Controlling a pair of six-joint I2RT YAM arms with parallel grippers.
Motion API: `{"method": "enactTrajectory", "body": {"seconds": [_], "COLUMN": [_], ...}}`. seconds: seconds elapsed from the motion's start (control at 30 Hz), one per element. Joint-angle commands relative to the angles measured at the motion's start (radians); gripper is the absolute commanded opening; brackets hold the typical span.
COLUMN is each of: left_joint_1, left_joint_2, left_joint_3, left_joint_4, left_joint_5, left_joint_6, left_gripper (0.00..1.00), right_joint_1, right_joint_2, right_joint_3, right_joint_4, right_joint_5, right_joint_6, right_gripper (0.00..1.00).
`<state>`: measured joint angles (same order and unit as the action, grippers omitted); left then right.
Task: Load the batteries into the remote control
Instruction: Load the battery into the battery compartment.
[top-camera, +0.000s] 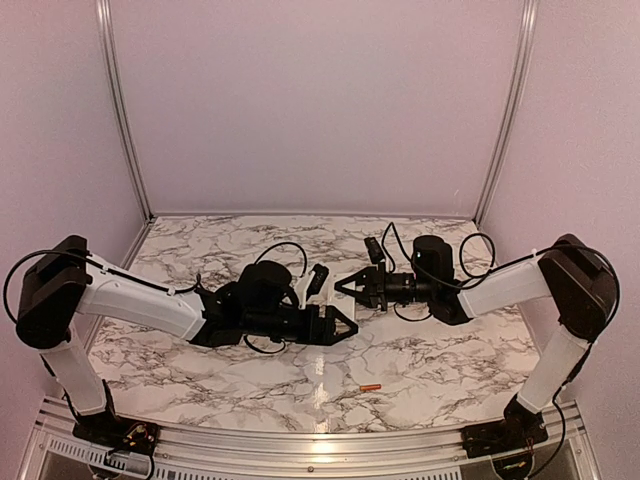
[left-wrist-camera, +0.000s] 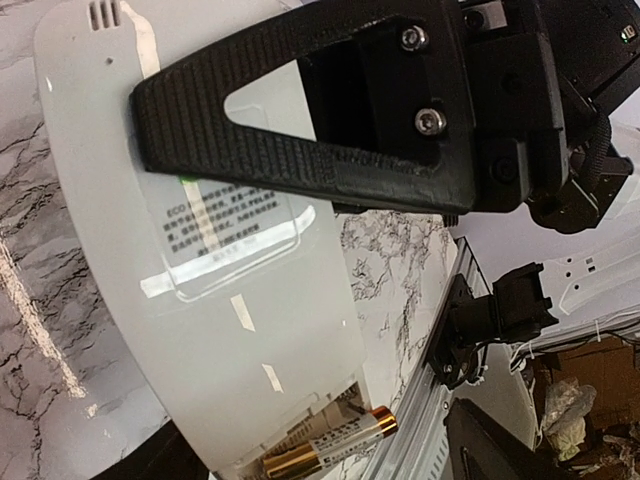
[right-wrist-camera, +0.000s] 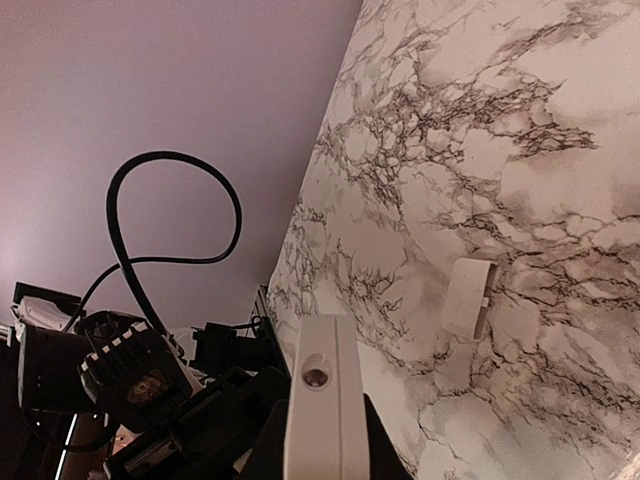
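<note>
My right gripper (top-camera: 352, 288) is shut on the white remote control (left-wrist-camera: 220, 330) and holds it off the table with its printed back up. One of that gripper's black fingers (left-wrist-camera: 300, 150) crosses the back. The compartment at the remote's end stands uncovered, and a gold battery (left-wrist-camera: 330, 445) lies slanted in it with one end sticking out. In the right wrist view the remote's narrow end (right-wrist-camera: 318, 400) shows between the fingers. My left gripper (top-camera: 345, 322) hangs open just beside the remote. An orange-red battery (top-camera: 370, 387) lies on the marble near the front edge.
A small white battery cover (right-wrist-camera: 470, 297) lies on the marble table (top-camera: 200, 350). An aluminium rail (top-camera: 320, 445) runs along the front edge, and walls close in the back and both sides. Cables loop behind both wrists.
</note>
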<state>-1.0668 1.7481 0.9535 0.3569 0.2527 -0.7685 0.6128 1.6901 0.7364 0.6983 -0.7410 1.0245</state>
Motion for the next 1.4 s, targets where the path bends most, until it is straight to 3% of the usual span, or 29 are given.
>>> {"method": "enactTrajectory", "body": {"seconds": [0.0, 0.2, 0.57, 0.87, 1.37], "left_joint_1": [-0.004, -0.004, -0.002, 0.003, 0.015], "left_joint_2": [0.026, 0.030, 0.032, 0.021, -0.007], "left_joint_3": [0.034, 0.037, 0.036, 0.014, -0.023], "left_joint_4": [-0.029, -0.032, -0.026, -0.027, -0.067], "left_joint_5": [-0.006, -0.004, -0.002, 0.000, 0.018], "left_joint_6": [0.021, 0.024, 0.012, 0.016, 0.065], "left_gripper": [0.81, 0.76, 0.56, 0.49, 0.48], "right_joint_1": [-0.004, -0.004, -0.004, -0.011, -0.031], "right_joint_2": [-0.009, -0.012, -0.022, -0.036, -0.045], "right_joint_3": [0.013, 0.012, 0.011, 0.009, -0.006], "right_joint_4": [0.017, 0.020, 0.021, 0.018, 0.082], "right_joint_5": [0.008, 0.006, -0.001, -0.009, -0.053], "right_joint_6": [0.004, 0.006, 0.006, 0.007, 0.063], "right_gripper": [0.00, 0.00, 0.00, 0.00, 0.00]}}
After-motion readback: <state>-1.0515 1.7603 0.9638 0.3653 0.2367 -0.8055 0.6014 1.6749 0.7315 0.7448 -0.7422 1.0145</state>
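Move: The battery half out of the compartment lies between the left hand's open fingers, about 1 cm ahead of the hand point and at its height. The remote's middle is some 6 cm ahead; the loose battery about 10 cm back, 6 cm right and 14 cm below; the battery cover roughly 8 cm ahead, 11 cm left and 14 cm below. From the right hand, gripping the remote, the half-inserted battery lies about 10 cm back and 2 cm lower. Left fingers close about a quarter onto battery and remote edge, dipping, then easing forward 1 cm; right rises 1 cm. ##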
